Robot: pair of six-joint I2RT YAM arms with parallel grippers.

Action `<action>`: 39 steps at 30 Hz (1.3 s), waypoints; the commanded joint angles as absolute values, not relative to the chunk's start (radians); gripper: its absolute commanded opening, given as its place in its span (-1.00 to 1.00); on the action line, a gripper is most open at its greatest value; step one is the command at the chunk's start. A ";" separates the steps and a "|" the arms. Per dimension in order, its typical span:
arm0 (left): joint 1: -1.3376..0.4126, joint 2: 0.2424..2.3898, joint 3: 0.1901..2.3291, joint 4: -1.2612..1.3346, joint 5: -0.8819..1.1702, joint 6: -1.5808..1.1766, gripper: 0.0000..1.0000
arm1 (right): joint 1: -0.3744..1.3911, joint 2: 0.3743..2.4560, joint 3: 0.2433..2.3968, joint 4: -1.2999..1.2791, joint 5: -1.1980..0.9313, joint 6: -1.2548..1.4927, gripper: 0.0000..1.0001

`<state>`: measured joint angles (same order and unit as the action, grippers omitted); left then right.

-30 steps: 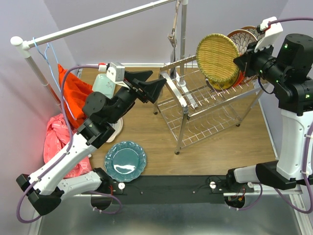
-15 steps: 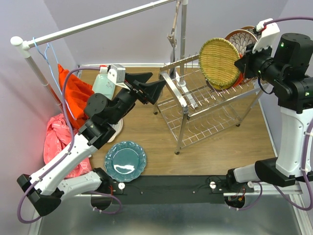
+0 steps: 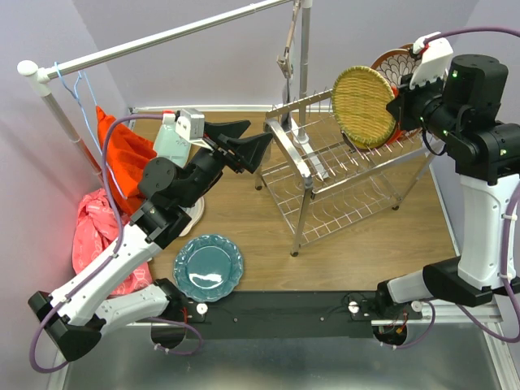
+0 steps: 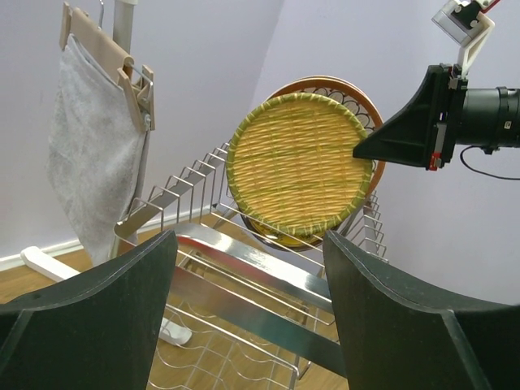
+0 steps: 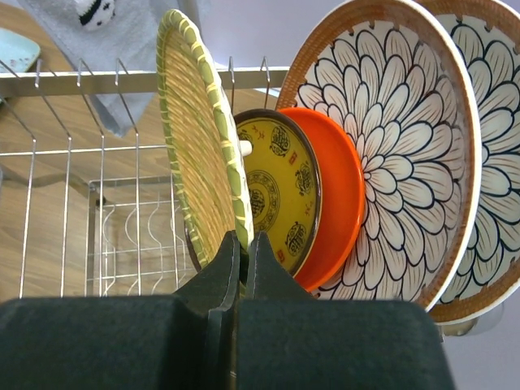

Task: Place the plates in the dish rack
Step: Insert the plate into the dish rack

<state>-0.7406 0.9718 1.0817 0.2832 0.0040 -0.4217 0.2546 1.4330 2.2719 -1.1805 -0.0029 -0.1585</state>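
Observation:
My right gripper (image 3: 396, 104) is shut on the right rim of the yellow woven plate (image 3: 364, 96), holding it upright over the top tier of the dish rack (image 3: 341, 175). In the right wrist view the woven plate (image 5: 203, 138) stands just left of a dark-yellow patterned plate (image 5: 276, 191), an orange plate (image 5: 337, 203) and two brown-rimmed floral plates (image 5: 390, 154), all standing in the rack. A teal scalloped plate (image 3: 208, 266) lies on the table near the front. My left gripper (image 3: 248, 138) hovers open and empty left of the rack, pointing at it (image 4: 248, 244).
A long white clothes rail (image 3: 162, 36) crosses the back left, with a grey cloth on a wooden hanger (image 4: 89, 162) behind the rack. Orange cloth (image 3: 126, 154) and pink cloth (image 3: 89, 236) lie at the left. Walls close in on both sides.
My right gripper has lowered the woven plate slightly and turned it a little. The left arm has barely moved.

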 commanded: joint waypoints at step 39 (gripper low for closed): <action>-0.667 0.913 1.029 0.311 0.060 -0.442 0.63 | 0.402 1.413 2.306 -1.126 0.123 -0.190 0.21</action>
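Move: The woven plate is still pinched at its near rim by the right fingers. Its slot in the rack's upper tier lies about 7 cm ahead of the right hand, 6 cm left and 13 cm below. In the rack, the yellow-brown plate stands some 10 cm ahead, 2 cm left and 8 cm below, and the orange plate 11 cm ahead, in line sideways and 7 cm below. From the left hand, the slot is roughly 15 cm ahead, 27 cm right and 13 cm below. Ease the right gripper about 2.5 cm left and, early on, about 1 cm down, carrying the woven plate into the rack slot left of the yellow-brown plate with the wrist almost steady. Once down, open the fingers to over half while still edging left, let go of the rim, then start to rise, about 1.5 cm. ##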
